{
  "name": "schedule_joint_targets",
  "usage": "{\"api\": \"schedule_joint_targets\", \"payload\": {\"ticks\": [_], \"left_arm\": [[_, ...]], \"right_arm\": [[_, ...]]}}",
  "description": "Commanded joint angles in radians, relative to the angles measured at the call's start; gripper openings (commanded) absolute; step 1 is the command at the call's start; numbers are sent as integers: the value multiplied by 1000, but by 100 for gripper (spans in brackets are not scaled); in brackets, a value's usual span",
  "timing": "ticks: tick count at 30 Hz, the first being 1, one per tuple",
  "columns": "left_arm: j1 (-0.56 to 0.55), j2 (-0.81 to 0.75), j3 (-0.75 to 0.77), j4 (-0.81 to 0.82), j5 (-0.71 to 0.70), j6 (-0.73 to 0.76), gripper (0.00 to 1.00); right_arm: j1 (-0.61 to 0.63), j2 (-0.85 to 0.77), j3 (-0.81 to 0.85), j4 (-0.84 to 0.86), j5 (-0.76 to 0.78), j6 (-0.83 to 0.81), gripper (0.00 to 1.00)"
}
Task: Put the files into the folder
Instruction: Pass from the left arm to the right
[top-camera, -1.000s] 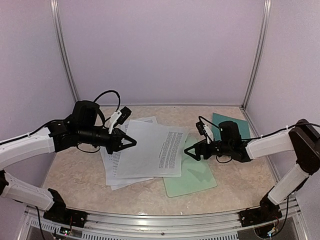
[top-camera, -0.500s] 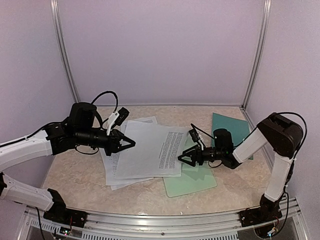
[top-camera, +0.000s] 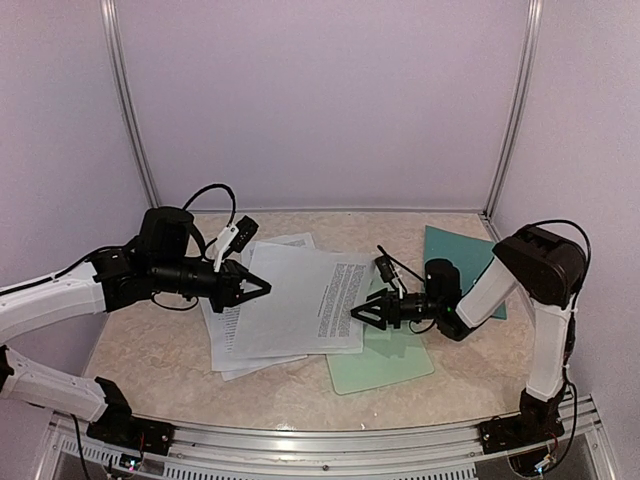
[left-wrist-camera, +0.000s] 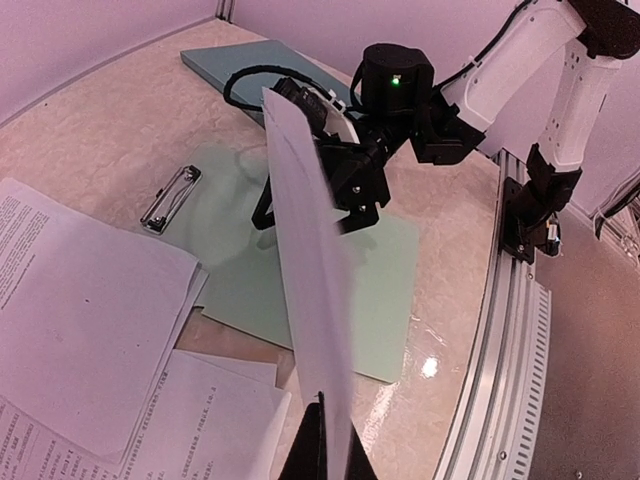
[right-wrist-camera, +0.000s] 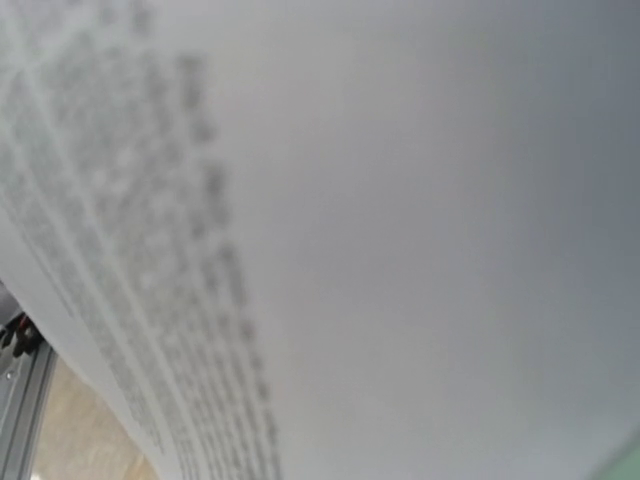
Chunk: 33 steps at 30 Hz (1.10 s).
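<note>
My left gripper (top-camera: 262, 286) is shut on the left edge of one white printed sheet of the files (top-camera: 305, 300) and holds it lifted above the table. That sheet (left-wrist-camera: 305, 260) shows edge-on in the left wrist view, rising from my left gripper (left-wrist-camera: 322, 415). At the sheet's right edge my right gripper (top-camera: 360, 312) stands open, one finger on each side of the paper. Blurred print fills the right wrist view and hides those fingers. More files (top-camera: 232, 338) lie under the lifted sheet. The dark teal folder (top-camera: 470, 255) lies shut at the back right.
A pale mint-green board (top-camera: 385, 352) lies flat on the table below my right gripper. Its silver clip (left-wrist-camera: 170, 197) sits at its back edge. Side walls with metal posts close the table in, and a metal rail (top-camera: 330, 440) runs along the near edge.
My right arm has folded and reached left until its fingers straddle the lifted sheet's right edge, its jaws narrowing. My left gripper and the sheet have barely moved.
</note>
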Motion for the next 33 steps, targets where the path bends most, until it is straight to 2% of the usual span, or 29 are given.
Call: {"api": "schedule_joint_targets", "payload": {"ticks": [1, 5, 10, 13, 18, 21, 22, 24, 26, 30, 33], "left_arm": [[0, -24, -23, 24, 10, -9, 0], [0, -41, -38, 38, 24, -13, 0], [1, -36, -41, 35, 16, -13, 0], [4, -33, -44, 37, 9, -17, 0], [9, -36, -46, 25, -19, -14, 0], [12, -36, -51, 28, -31, -15, 0], [13, -34, -54, 30, -36, -15, 0], [16, -30, -57, 33, -53, -17, 0], [19, -26, -56, 29, -71, -22, 13], [21, -14, -47, 11, -87, -26, 27], [21, -8, -41, -8, -128, -28, 44]], "right_arm": [[-5, 35, 20, 42, 20, 22, 66], [-2, 59, 34, 94, 0, 46, 62], [-1, 110, 40, 231, -46, 122, 43], [3, 132, 44, 302, -60, 167, 36], [4, 91, 17, 261, -40, 149, 18], [3, 38, -11, 207, -24, 120, 0], [4, 18, -18, 189, -17, 109, 0], [4, -28, -31, 128, -5, 78, 0], [4, -100, -38, 23, 17, 26, 0], [4, -253, -25, -316, 106, -147, 0], [4, -370, 7, -597, 179, -273, 0]]}}
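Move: The free right-hand edge of the lifted file already reaches between the open right fingers, about 1 cm ahead of that hand's point and level with it. From the left hand, still gripping the file's other side, that edge lies some 20 cm right, 7 cm ahead and 14 cm lower. The green clipboard is 8 cm below the right hand and about 6 cm to its right; the loose files lie 22 cm to its left, 6 cm farther out, also 8 cm down. The file's free edge is pinched by the right fingers, which close from about two-thirds open to shut while the hand stays almost in place, then the right hand lifts it about 5 cm straight up off the clipboard side. Only at the end do the left fingers part by about a third, the left hand easing a centimetre or two forward and left. ##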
